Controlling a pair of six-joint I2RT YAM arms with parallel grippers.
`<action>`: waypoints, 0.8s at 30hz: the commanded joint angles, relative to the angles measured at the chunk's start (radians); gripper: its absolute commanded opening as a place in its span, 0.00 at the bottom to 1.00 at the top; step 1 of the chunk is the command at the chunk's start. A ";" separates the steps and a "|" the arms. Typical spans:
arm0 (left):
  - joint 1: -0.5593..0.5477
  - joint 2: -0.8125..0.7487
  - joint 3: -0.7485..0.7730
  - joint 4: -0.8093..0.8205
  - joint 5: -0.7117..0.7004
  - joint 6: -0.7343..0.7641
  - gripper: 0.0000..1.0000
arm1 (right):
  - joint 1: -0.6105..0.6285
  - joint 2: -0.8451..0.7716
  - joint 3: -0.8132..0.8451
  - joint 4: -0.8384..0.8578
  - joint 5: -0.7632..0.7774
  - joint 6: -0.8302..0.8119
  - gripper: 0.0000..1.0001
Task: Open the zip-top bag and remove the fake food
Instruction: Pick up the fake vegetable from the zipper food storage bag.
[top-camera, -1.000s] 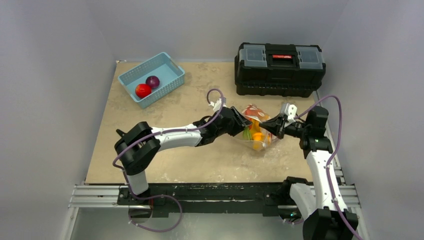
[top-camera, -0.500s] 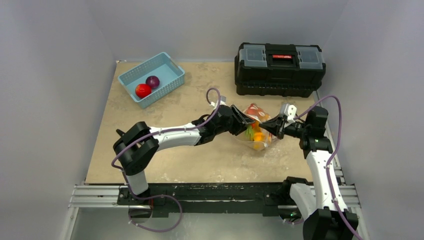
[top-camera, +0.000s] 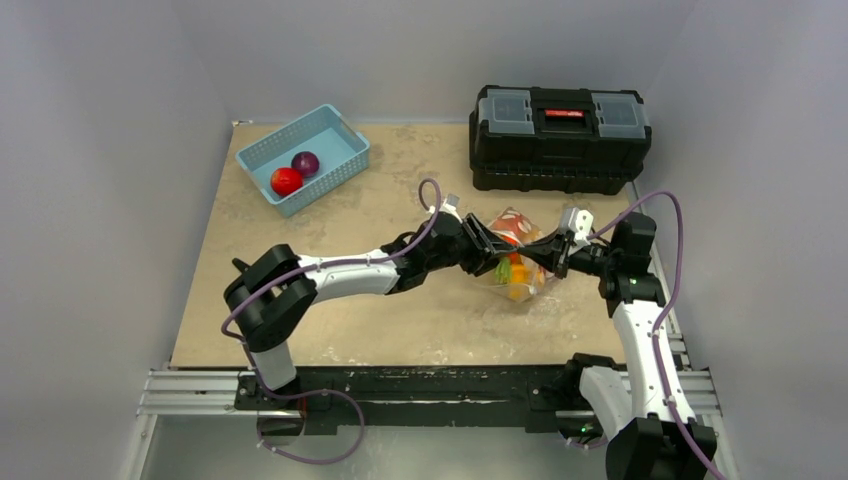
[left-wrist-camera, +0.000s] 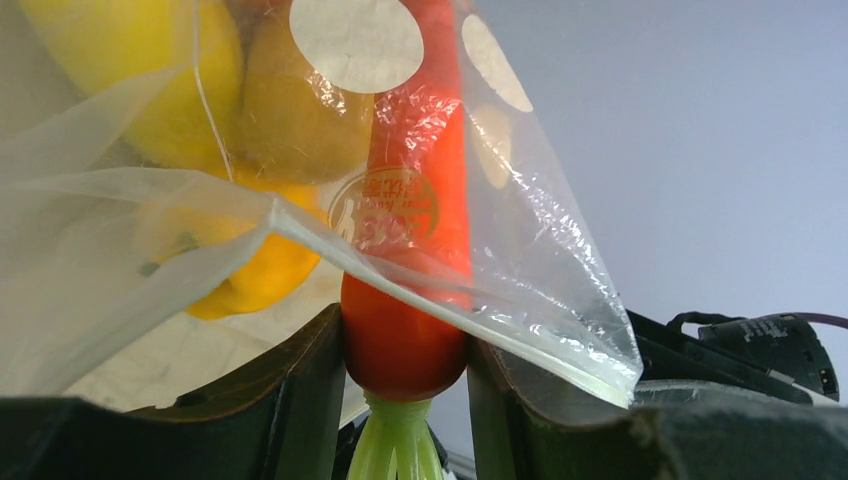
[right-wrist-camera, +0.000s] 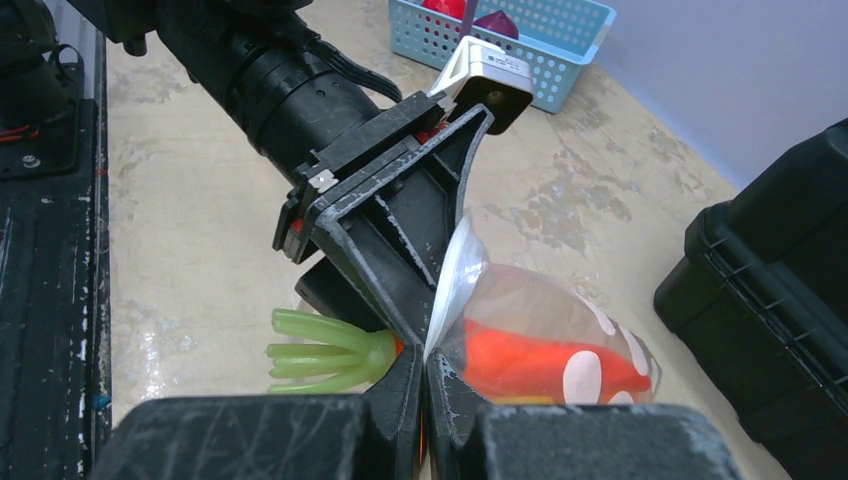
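Observation:
The zip-top bag (top-camera: 522, 272), clear with white dots, hangs between my two grippers right of the table's centre. It holds fake food: yellow fruits (left-wrist-camera: 130, 50) and an orange-red carrot (left-wrist-camera: 405, 330) with a green top (right-wrist-camera: 320, 350). My left gripper (top-camera: 490, 256) is shut on the carrot's thick end at the bag's mouth, and the green top sticks out below the jaws. My right gripper (right-wrist-camera: 424, 375) is shut on the bag's white mouth edge (right-wrist-camera: 452, 275), right beside a left finger (right-wrist-camera: 390, 240). A red fruit (top-camera: 286, 181) and a purple one (top-camera: 306, 162) lie in the basket.
A light-blue perforated basket (top-camera: 340, 135) stands at the back left. A black toolbox (top-camera: 558, 138) stands at the back right, just behind the bag. The table's right edge runs close beside my right arm.
My left wrist has edged slightly right and further toward the bag, still on the carrot. The right gripper holds the bag edge in the same place.

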 joint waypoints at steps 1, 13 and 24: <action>0.006 -0.070 -0.044 0.081 0.064 -0.002 0.00 | 0.004 -0.004 0.009 0.000 -0.005 -0.016 0.00; 0.006 -0.144 -0.136 0.075 0.125 0.043 0.00 | 0.003 -0.001 0.009 0.002 0.003 -0.018 0.00; 0.006 -0.216 -0.240 0.061 0.187 0.113 0.00 | 0.004 -0.004 0.009 -0.001 0.007 -0.020 0.00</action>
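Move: From the left hand, which already grips the carrot by its green-topped end, the blue basket stands some 20 cm ahead and 44 cm left, about 14 cm below. The bag's middle is 2 cm right, 1 cm back and 10 cm below it. The right hand holds the bag's rim and has the basket about 20 cm ahead, 46 cm left and 17 cm down. The left hand draws the gripped carrot back about 5 cm and left, while the right keeps pinching the bag. ##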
